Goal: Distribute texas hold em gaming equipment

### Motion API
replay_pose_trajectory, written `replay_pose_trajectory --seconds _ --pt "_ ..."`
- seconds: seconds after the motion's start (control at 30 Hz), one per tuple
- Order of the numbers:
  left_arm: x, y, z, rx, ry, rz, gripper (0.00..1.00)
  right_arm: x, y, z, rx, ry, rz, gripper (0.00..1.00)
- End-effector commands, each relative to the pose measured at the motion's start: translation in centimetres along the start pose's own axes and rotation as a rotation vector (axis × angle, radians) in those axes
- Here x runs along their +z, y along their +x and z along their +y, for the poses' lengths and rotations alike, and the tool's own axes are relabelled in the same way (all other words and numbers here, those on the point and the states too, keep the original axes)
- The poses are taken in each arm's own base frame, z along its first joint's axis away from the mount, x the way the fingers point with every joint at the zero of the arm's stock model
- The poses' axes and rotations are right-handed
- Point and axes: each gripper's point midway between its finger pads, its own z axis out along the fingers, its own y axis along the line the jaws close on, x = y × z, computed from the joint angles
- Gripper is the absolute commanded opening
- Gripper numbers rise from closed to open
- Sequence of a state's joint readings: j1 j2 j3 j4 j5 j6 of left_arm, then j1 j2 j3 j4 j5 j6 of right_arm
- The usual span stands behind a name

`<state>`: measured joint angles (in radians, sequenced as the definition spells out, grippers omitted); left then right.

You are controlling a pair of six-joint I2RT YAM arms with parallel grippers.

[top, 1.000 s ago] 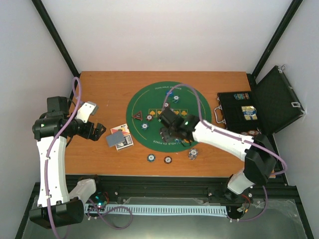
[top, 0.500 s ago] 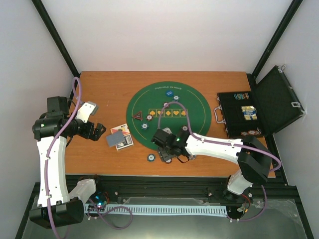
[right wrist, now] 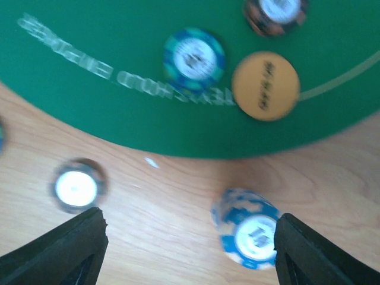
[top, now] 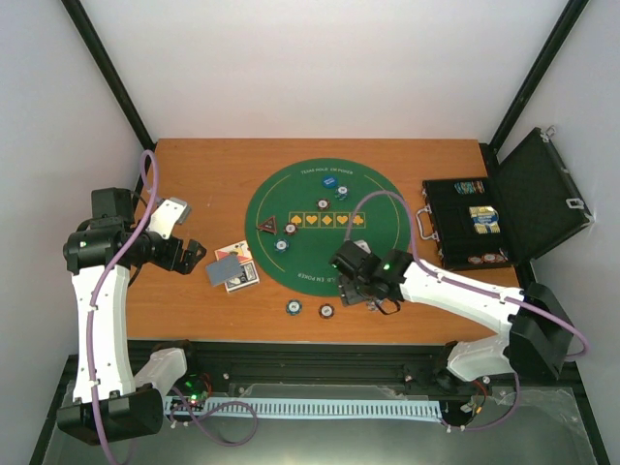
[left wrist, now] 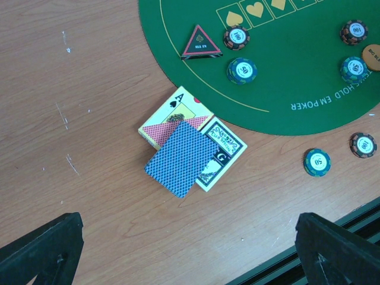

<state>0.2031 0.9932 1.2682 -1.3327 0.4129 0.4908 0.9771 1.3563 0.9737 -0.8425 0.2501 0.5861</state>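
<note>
Grey-blue-backed playing cards [left wrist: 181, 157] lie in a small fanned pile on the wood left of the green mat [top: 291, 208]. My left gripper [left wrist: 190, 261] hangs open above the bare wood left of the cards [top: 232, 268]. On the mat are the red-black triangular marker [left wrist: 202, 44], several poker chips [left wrist: 241, 70] and an orange disc [right wrist: 265, 85]. My right gripper [right wrist: 190, 249] is open low over the wood just off the mat's front edge. A blue-and-white chip stack [right wrist: 246, 234] stands between its fingers, close to the right finger [right wrist: 320, 255].
The black hinged case [top: 475, 223] lies open at the right edge with chips inside. Two chips [top: 293, 307] [top: 327, 311] sit on the wood near the table's front edge. The black rail runs along that edge.
My right gripper came off the mat toward the front edge, then swung right to the blue-and-white chip stack. The left arm and the cards have not moved.
</note>
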Motion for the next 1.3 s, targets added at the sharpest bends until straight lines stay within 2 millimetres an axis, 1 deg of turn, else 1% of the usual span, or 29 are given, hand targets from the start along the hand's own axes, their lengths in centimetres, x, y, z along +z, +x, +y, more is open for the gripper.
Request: replay_pose_trajectory --seconds 0.0,0.03,0.1,0.17,0.27,0.47,0.67,0.8,1.0,1.17,1.27 --pt "-0.4 -0.2 -0.3 0.004 0.004 -0.021 1.0 1.4 3.0 -3.5 0.065 0.055 0.075 0.77" --pt "-0.4 -0.1 -0.3 0.003 0.004 -0.02 1.0 1.6 3.2 -4.0 0.08 0.059 0.079 0.77" --pt "-0.4 -0.1 -0.4 0.003 0.007 -0.021 1.0 1.6 3.0 -4.1 0.097 0.045 0.071 0.77" --pt "-0.5 -0.2 -0.4 0.001 0.005 -0.021 1.0 1.7 2.8 -4.6 0.118 0.056 0.077 0.77" --pt "-0.6 -0.2 -0.4 0.008 0.0 -0.022 1.0 2.3 3.1 -5.3 0.143 0.062 0.091 0.77" --pt "-0.6 -0.1 -0.4 0.009 0.0 -0.017 1.0 3.5 4.0 -5.6 0.18 0.032 0.117 0.77" --pt "-0.6 -0.3 -0.3 0.006 0.001 -0.022 1.0 4.0 4.4 -5.5 0.188 0.012 0.122 0.72" --pt "-0.4 -0.2 -0.3 0.001 0.004 -0.018 1.0 4.1 4.3 -5.4 0.182 0.01 0.119 0.67" --pt "-0.5 -0.2 -0.2 -0.001 -0.002 -0.017 1.0 4.2 4.3 -5.4 0.176 0.008 0.118 0.54" --pt "-0.4 -0.2 -0.1 -0.006 -0.001 -0.015 1.0 4.0 4.3 -5.4 0.175 0.007 0.114 0.41" --pt "-0.3 -0.3 -0.2 -0.008 0.004 -0.015 1.0 3.8 4.0 -5.3 0.178 0.002 0.107 0.37"
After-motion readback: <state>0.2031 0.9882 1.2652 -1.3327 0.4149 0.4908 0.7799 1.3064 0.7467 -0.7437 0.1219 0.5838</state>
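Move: The white-and-blue chip stack stands about 6 cm to the right of the right hand, roughly level with it fore and aft, its middle some 7 cm lower. The brown chips lie about 6 cm left and 2 cm back, the big blind disc 7 cm ahead and 3 cm right, and the blue chips by that disc 7 cm ahead and 1 cm left, all about 9 cm below. From the left hand the white-and-blue stack is some 42 cm right, 3 cm back and 22 cm down. Right and down together, about 6 cm each, the right hand swings away from the brown chips to the white-and-blue stack, turning some 10 degrees clockwise as it sinks. Once low it nearly stops, and the fingers close from three quarters to under half open, pinching the upper chips from both sides. ##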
